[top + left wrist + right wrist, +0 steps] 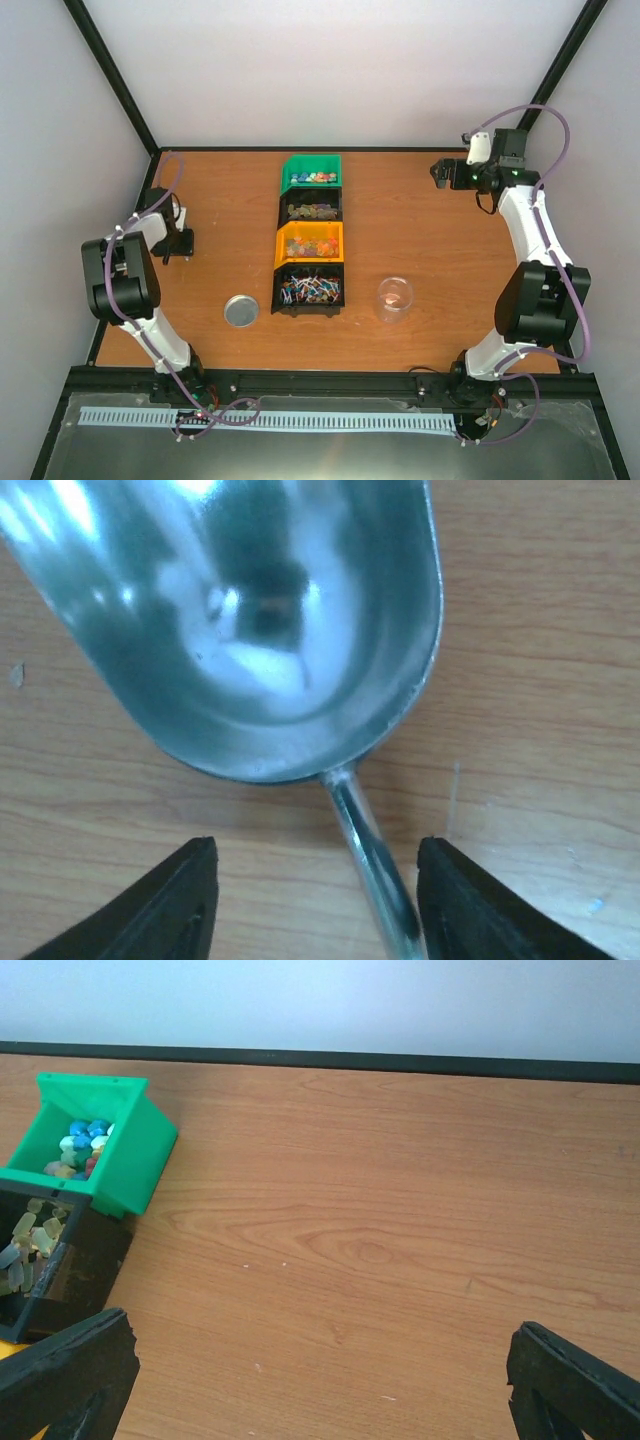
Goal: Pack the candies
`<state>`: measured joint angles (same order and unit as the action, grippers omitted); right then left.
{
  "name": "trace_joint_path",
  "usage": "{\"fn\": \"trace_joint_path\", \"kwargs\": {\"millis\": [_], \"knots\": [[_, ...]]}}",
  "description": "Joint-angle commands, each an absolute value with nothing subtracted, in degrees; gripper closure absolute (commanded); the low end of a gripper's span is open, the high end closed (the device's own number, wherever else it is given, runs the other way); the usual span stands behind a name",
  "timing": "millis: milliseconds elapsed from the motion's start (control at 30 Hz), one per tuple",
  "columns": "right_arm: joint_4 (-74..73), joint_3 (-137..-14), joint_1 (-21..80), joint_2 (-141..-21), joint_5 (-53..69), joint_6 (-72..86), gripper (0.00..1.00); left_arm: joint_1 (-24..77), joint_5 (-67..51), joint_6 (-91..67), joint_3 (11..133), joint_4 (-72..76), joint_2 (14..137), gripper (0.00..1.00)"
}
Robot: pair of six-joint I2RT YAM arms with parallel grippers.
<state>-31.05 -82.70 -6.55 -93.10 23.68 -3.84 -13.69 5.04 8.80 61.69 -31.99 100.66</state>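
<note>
The candies [311, 291] lie sorted in a row of bins at the table's middle: green bin [312, 172], black bin [312, 206], orange bin [310, 244] and a nearer black bin [309, 300]. A silver metal scoop [260, 630] lies on the wood at the far left. Its thin handle [375, 870] runs between the fingers of my left gripper [317, 900], nearer the right finger. The jaws stand apart with gaps on both sides, so they are open around the handle. My right gripper [440, 172] hovers open over bare wood at the back right. Blue and pale candies [80, 1142] show in the green bin [120, 1175].
A clear plastic cup [394, 298] stands right of the nearest bin. A round silver lid [241, 310] lies to its left. Black frame rails edge the table, and the white walls stand close behind and beside it.
</note>
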Motion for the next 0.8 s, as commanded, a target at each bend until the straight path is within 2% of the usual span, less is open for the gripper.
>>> {"fn": "trace_joint_path", "kwargs": {"millis": [0,233,300,400,667,767], "knots": [[-33.1,-85.1,-5.8,-94.5,23.7,-5.8,0.00,-13.4,8.3,9.1,60.4,-24.8,102.6,0.49],[-36.4,-89.1,-5.9,-96.8,24.1,-7.1,0.00,-13.4,6.2,11.1,62.1,-22.6,105.7,0.71],[-36.8,-89.6,-5.9,-96.9,24.5,-6.9,0.00,-13.4,5.7,12.0,63.1,-22.8,106.6,0.80],[-37.4,-90.2,-5.9,-96.9,26.0,-6.8,0.00,-13.4,5.2,13.8,64.6,-23.8,107.5,0.98],[-39.0,-90.9,-5.9,-95.6,26.8,-6.3,0.00,-13.4,0.6,19.5,65.1,-26.8,102.3,0.99],[-40.0,-91.1,-5.9,-95.4,30.6,-6.7,0.00,-13.4,-3.1,24.0,65.7,-30.8,98.7,0.99]]}}
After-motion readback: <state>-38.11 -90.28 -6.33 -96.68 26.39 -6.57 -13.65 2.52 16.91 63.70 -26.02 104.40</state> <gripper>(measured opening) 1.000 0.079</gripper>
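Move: The scoop lies bowl-outward almost under the low left hand, its neck and middle about 4 cm ahead, 1 cm left and 2 cm below, with the handle slanting back to the right between the fingers. The round metal lid is some 14 cm back and 14 cm right of the hand; the orange bin is about 30 cm right and 2 cm farther out. From the right hand the scoop is roughly 60 cm left, 7 cm back and 22 cm down. With its fingers already partly closed around the slanting handle, the left hand sinks about 1 cm, then slides some 3.5 cm forward along the handle towards the bowl while the fingers go on closing and pinch the handle right behind the bowl. Shut on it, the hand stops going forward, turns about 5 degrees clockwise, and at the last eases a little to the right and just begins to rise. ##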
